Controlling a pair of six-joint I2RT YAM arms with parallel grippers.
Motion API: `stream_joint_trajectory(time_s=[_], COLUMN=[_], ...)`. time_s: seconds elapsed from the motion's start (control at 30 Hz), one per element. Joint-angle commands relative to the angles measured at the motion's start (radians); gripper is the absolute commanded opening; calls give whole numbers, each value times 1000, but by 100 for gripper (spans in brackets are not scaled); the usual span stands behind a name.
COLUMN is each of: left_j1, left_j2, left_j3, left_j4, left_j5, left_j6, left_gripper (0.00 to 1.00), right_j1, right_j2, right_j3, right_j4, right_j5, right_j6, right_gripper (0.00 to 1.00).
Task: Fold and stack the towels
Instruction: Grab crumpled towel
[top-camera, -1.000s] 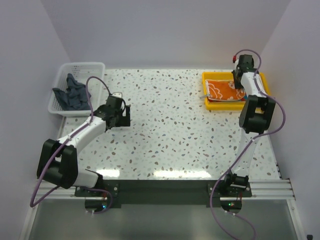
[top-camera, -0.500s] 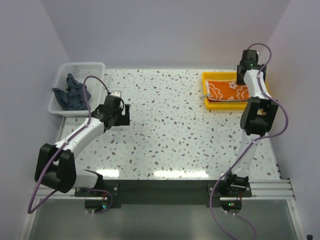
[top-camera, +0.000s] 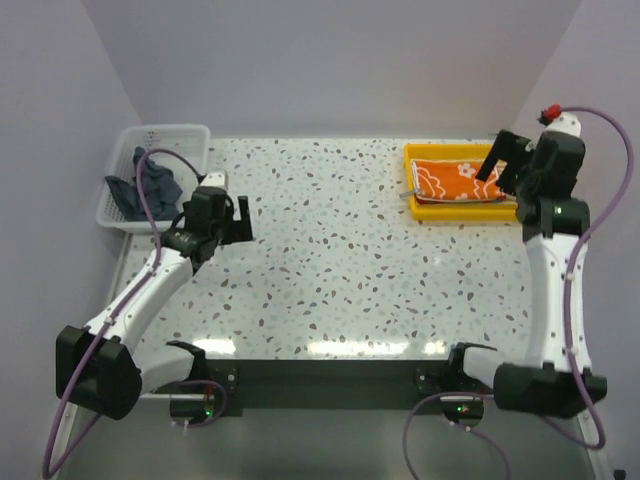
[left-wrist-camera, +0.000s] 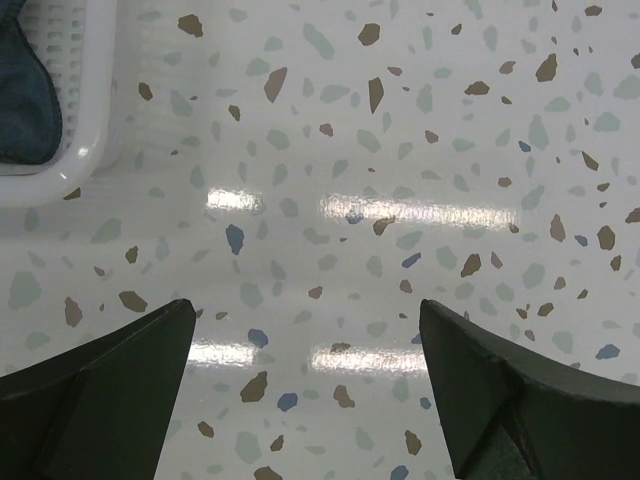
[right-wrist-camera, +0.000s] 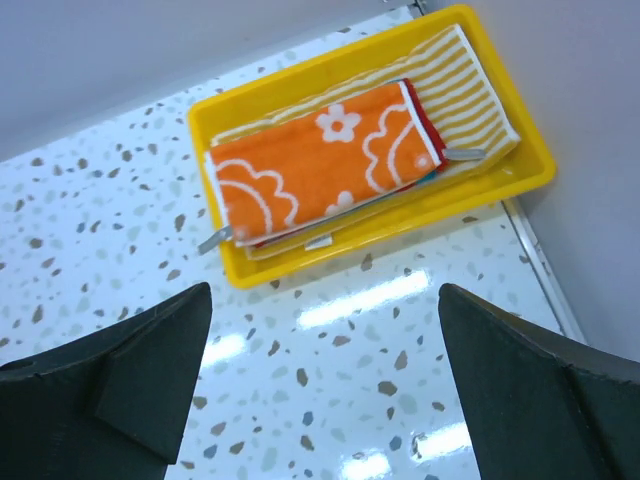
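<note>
A folded orange towel with white flower prints (right-wrist-camera: 320, 165) lies on top of a stack in the yellow tray (right-wrist-camera: 300, 270), over a tan-and-white striped towel (right-wrist-camera: 470, 80). From above, the orange towel (top-camera: 455, 180) fills most of the tray (top-camera: 440, 213). A dark blue-grey towel (top-camera: 145, 190) lies crumpled in the white basket (top-camera: 160, 133); its edge (left-wrist-camera: 25, 90) shows in the left wrist view. My right gripper (right-wrist-camera: 325, 290) hangs open and holds nothing, raised near the tray's right end (top-camera: 503, 165). My left gripper (left-wrist-camera: 305, 310) (top-camera: 232, 216) is open over bare table, just right of the basket.
The white mesh basket (left-wrist-camera: 90, 100) stands at the table's far left, the yellow tray at the far right. The table's right edge strip (right-wrist-camera: 545, 290) runs close beside the tray. Pale walls enclose the table on three sides.
My right gripper opened, let go of the orange towel in the tray and lifted back to the right. My left arm swung a little left, nearer the basket, still open.
</note>
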Motion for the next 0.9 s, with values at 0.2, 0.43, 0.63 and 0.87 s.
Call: stream_joint_trajectory(time_s=[0.2, 0.43, 0.63, 0.87], left_j1=[63, 270, 430, 501], left_j2=[102, 330, 608, 912], left_j3=[256, 457, 621, 805], left_j4=[-80, -81, -64, -30], left_j5=[-107, -165, -222, -300], left_j6=[-50, -71, -94, -82], left_gripper=[100, 100, 100, 100], right_j1=[202, 322, 391, 415], right_j2=[-366, -424, -417, -388], right_j3=[-383, -505, -525, -545], right_j4=[127, 136, 167, 184], right_j5=[-277, -348, -412, -445], right_j6=[130, 61, 38, 12], right_gripper=[99, 99, 99, 99])
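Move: The left hand, open and empty, is aimed at the crumpled dark-blue towel, about 27 cm to its left, 15 cm ahead and some 12 cm below. The white basket surrounds the towel, its middle roughly 25 cm left and 16 cm ahead of the hand, about as far below. From the raised right hand, that towel is far across the table, about 98 cm left, 11 cm ahead and 31 cm below. The left hand rises about 6 cm while starting forward, then swings left over the basket's near right side and sinks to the crumpled blue towel, ending some 23 cm farther left and 15 cm farther out, turned about 40 degrees counter-clockwise, fingers still wide open and not yet closing on cloth. The empty right hand meanwhile backs off from the yellow tray with its fingers open, going mostly left and also back and down, and turns counter-clockwise too. ##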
